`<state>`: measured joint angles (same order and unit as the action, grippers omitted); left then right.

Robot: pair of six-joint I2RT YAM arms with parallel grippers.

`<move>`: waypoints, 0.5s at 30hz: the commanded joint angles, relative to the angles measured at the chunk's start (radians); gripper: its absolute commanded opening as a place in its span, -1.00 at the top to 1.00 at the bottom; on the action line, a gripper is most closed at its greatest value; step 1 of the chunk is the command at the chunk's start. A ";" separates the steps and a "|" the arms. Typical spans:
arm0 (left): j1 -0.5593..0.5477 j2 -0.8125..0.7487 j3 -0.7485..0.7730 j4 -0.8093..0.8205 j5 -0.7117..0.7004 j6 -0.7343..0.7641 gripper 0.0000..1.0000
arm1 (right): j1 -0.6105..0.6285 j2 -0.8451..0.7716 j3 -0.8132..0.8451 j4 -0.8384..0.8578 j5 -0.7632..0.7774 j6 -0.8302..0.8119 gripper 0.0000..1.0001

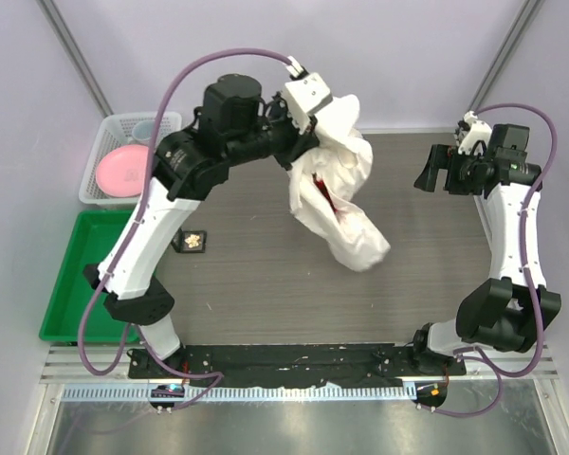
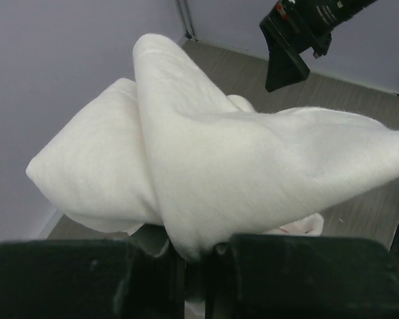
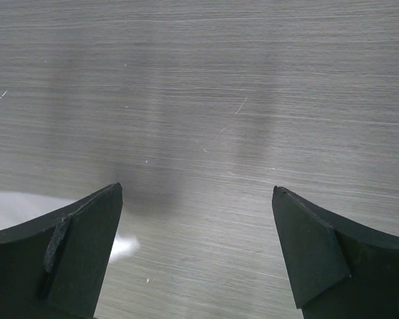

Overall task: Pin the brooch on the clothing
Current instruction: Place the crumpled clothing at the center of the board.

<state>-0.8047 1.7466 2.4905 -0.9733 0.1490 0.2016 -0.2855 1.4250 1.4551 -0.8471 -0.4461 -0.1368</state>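
The clothing is a white T-shirt, bunched up and hanging above the middle of the table, with a streak of red print showing in its folds. My left gripper is shut on its top edge; in the left wrist view the white cloth is pinched between the dark fingers. The brooch lies on a small dark card on the table, under the left arm. At the back right my right gripper stands open and empty, and its fingers frame bare tabletop.
A white basket holding a pink plate stands at the far left, with a green tray in front of it. Grey walls close in the table's back and sides.
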 commanded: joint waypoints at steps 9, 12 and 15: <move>-0.077 0.149 -0.186 -0.263 0.372 0.080 0.82 | -0.026 -0.037 0.067 -0.151 -0.092 -0.165 -0.99; -0.074 0.244 -0.203 -0.346 0.445 0.101 0.37 | -0.026 -0.021 0.044 -0.191 -0.132 -0.216 -1.00; -0.012 0.327 -0.211 -0.378 0.492 0.111 -0.04 | -0.023 -0.006 0.016 -0.225 -0.158 -0.250 -1.00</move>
<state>-0.8703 2.0197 2.2818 -1.2442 0.4976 0.2779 -0.3096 1.4155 1.4818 -1.0065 -0.5327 -0.3038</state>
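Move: The left hand holds the crumpled clothing high up; the center of the board, where it is to go, lies about 47 cm below, some 4 cm back and 6 cm to the right of that hand. The nearer small open box stands about 24 cm left and 1 cm back of the left hand, down at board level, the other box 14 cm farther out beyond it. From the right hand the center lies about 34 cm left, 10 cm back and 24 cm below. Down in a fast drop of about 23 cm, easing some 5 cm back and as much to the right, the left hand carries the clothing towards the board's center. Its wrist tips the fingers steeply downward, nearly 50 degrees of turn with some clockwise swing, and they open about halfway only near the end, still well above the board. The empty right hand draws back about 3 cm, fingers wide. ##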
